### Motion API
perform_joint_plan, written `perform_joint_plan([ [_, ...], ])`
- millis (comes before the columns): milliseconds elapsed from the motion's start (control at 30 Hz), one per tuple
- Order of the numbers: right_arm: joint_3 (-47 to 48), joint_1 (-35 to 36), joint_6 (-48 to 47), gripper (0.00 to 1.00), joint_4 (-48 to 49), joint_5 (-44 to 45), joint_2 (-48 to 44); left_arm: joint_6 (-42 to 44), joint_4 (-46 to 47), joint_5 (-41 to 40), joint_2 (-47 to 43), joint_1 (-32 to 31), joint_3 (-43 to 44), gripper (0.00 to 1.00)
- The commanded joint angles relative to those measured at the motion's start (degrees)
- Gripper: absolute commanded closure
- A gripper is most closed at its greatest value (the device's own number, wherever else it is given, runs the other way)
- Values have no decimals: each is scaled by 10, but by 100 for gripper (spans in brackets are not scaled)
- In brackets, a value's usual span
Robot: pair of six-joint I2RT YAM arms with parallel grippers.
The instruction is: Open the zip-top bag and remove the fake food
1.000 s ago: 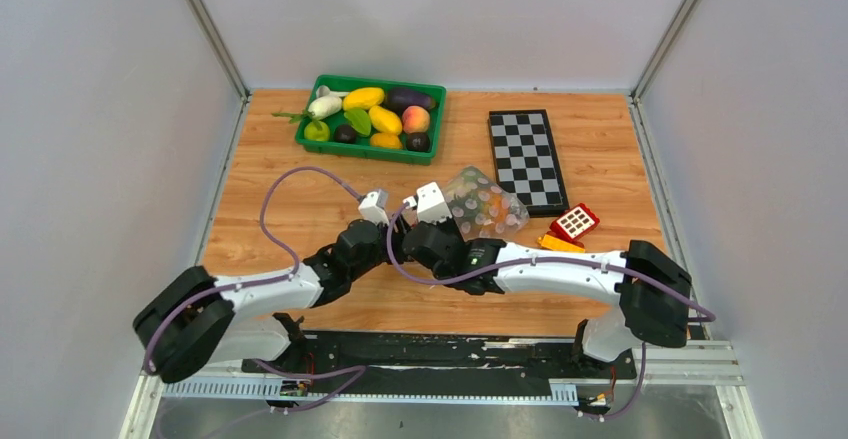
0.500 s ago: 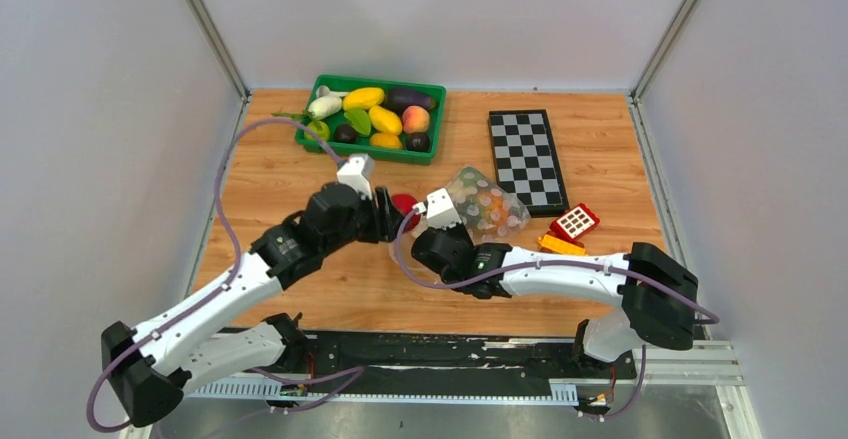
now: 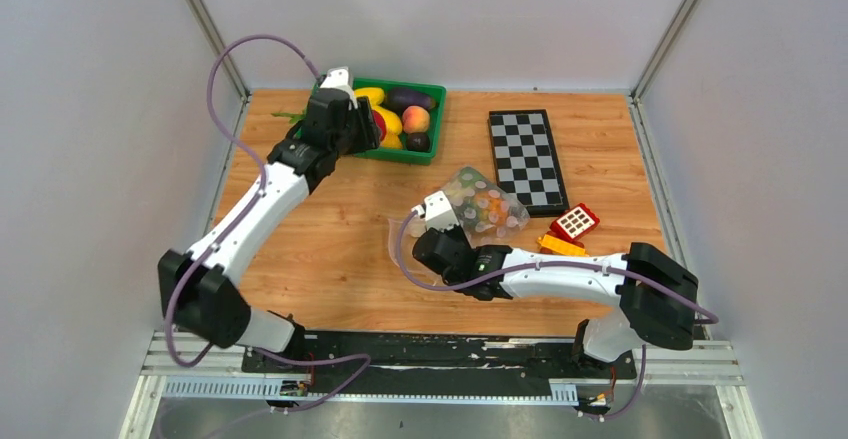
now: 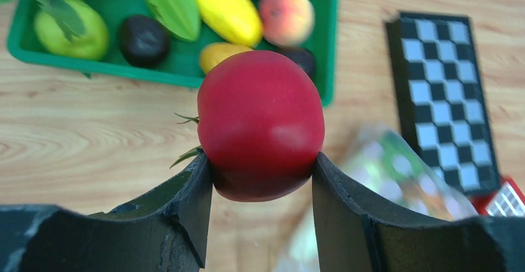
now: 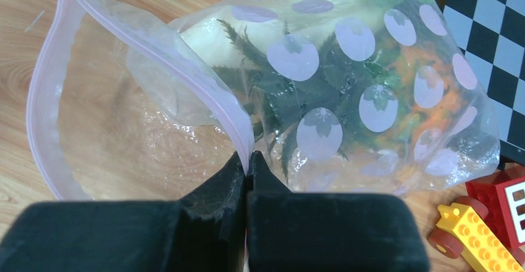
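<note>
My left gripper point(image 3: 370, 125) point(image 4: 261, 168) is shut on a red tomato point(image 4: 260, 120), one piece of the fake food, and holds it over the near edge of the green tray point(image 4: 155, 74). The zip-top bag point(image 5: 347, 86) point(image 3: 486, 205) lies on the table with its mouth gaping toward the left. My right gripper point(image 5: 247, 160) point(image 3: 426, 227) is shut on the pink zip strip point(image 5: 204, 80) of its upper lip. A pineapple point(image 5: 421, 101) with dark green leaves shows through the dotted plastic.
The green tray point(image 3: 437, 119) at the back left holds a green pear point(image 4: 68, 30), a leaf point(image 4: 170, 2), yellow fruits, a peach and dark pieces. A chessboard point(image 3: 527, 159) lies at the back right. A red-yellow block car point(image 3: 572, 227) sits beside the bag.
The left arm has swung from the bag's mouth to the back left, carrying the red tomato up to the tray. The right gripper has kept its hold on the bag.
</note>
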Motion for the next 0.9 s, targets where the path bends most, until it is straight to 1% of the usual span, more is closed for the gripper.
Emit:
perform_joint_plan([
  [0,2,-2,-17,100,42,-23,-2,28,68,-29,97,57,75,88],
  [100,-1,-3,-28,100,52,-31,-3,31,90,-23,186,88,126,87],
  [200,0,-3,-34,100,54,-31,-1,39,88,-22,267,110,187,83],
  [333,3,-2,-37,100,57,-38,3,42,67,-59,357,134,268,77],
  [400,5,-2,-39,100,57,-42,5,53,57,-85,395,142,304,72],
  [467,7,-2,-40,100,57,-45,7,73,43,-106,428,146,346,63],
  [600,10,-2,-48,100,56,-46,11,113,2,-133,474,147,418,35],
  [667,12,-2,-49,100,53,-43,12,120,-16,-132,471,146,427,20],
  [700,13,-2,-50,100,53,-41,12,119,-20,-128,463,147,422,11],
  [733,14,-2,-50,100,52,-41,12,118,-21,-121,450,147,410,5],
  [767,16,-2,-51,100,52,-41,11,117,-19,-110,435,146,396,1],
  [867,18,-2,-49,100,50,-42,6,103,-19,-76,381,147,342,0],
])
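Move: The tomato already held in the left hand goes to the left half of the green tray, about 21 cm ahead, 10 cm left and 14 cm down. The near dark avocado lies some 17 cm ahead and 11 cm left of the hand, the green pepper about 19 ahead and 7 left, both 17 cm below. From the right hand, that tray spot is roughly 34 cm ahead, 24 cm left and about level. Left hand carries the tomato 20 cm forward, also left and down into the green tray, then opens fully. ##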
